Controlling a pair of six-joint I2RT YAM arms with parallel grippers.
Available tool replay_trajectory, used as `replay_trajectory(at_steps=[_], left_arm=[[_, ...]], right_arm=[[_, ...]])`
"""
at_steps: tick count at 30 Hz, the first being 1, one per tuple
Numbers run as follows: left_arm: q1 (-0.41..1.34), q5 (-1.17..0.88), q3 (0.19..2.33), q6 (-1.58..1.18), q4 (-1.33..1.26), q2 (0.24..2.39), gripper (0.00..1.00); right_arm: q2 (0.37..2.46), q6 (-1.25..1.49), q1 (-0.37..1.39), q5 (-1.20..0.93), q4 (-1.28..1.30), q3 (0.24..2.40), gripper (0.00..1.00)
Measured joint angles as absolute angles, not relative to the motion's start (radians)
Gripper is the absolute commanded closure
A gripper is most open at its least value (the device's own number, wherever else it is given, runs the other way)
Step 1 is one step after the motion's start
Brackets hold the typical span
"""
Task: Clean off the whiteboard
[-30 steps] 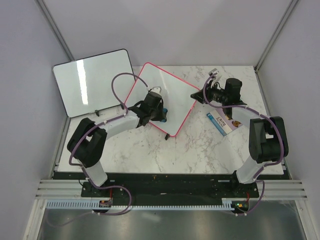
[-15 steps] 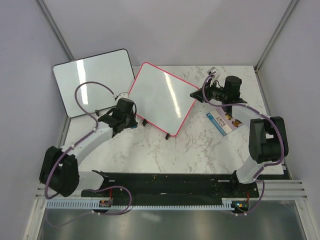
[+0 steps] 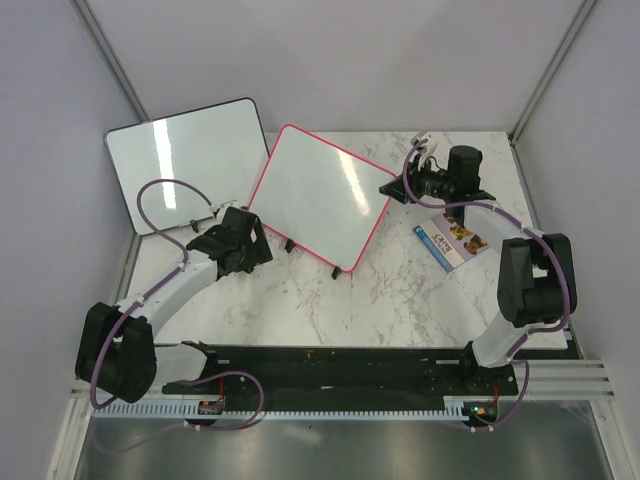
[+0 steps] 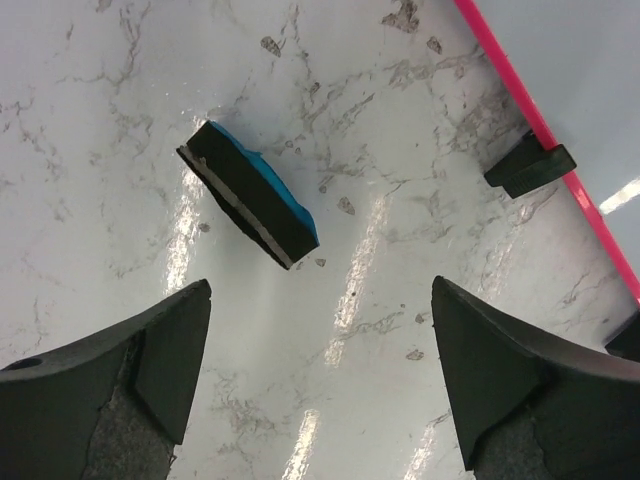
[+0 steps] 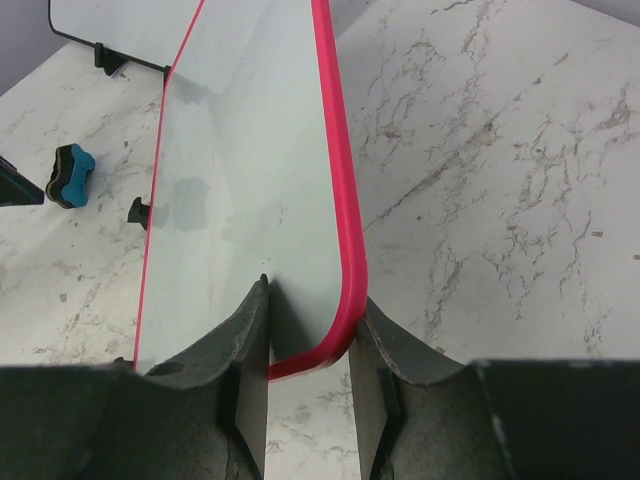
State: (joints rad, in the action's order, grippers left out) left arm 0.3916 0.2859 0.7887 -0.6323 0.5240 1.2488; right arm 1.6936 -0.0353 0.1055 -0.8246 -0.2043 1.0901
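The whiteboard (image 3: 320,195) has a pink-red frame and lies tilted at mid table, its surface looking blank. My right gripper (image 3: 395,188) is shut on its right corner; in the right wrist view the fingers (image 5: 250,330) pinch the rounded pink corner of the whiteboard (image 5: 250,150). My left gripper (image 3: 250,245) hovers over the marble left of the board, jaws wide open and holding nothing. A blue and black eraser (image 4: 250,195) lies on the table just ahead of the left gripper (image 4: 320,290), touching neither finger. The same eraser (image 5: 70,175) shows in the right wrist view.
A black-framed white board (image 3: 185,160) leans at the back left, close to the pink one. A blue and white card (image 3: 450,238) lies near the right arm. One of the whiteboard's black feet (image 4: 530,165) stands right of the eraser. Walls close in on both sides.
My left arm swung left off the whiteboard and over the table. Its gripper opened and the eraser now lies free. The right gripper kept its hold on the corner.
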Motion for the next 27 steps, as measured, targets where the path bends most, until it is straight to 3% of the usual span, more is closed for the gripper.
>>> replay_trajectory(at_steps=[27], left_arm=[[0.391,0.256,0.894,-0.603,0.411,1.504,0.08]], right_arm=[[1.567,-0.140,0.072,-0.844,0.054,1.096,1.00]])
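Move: Seen from the open left hand, the middle of the tilted whiteboard lies about 21 cm ahead and 16 cm right, roughly level. The left clip on its near edge is some 10 cm ahead, 8 cm right and 6 cm lower, and the eraser about 5 cm ahead, 4 cm left and 6 cm lower. The right hand, already gripping a far corner, has the board's middle 18 cm left, 4 cm ahead and 8 cm below; the book is 16 cm right, 3 cm back and 15 cm below. Down by about 3 cm first, then forward some 4 cm and slightly right, the left hand closes in on the whiteboard's near edge with fingers staying wide open and barely tilting. Meanwhile the right hand keeps its pinch on the far corner and draws it back about 3 cm, with a little shift to the right and up. ##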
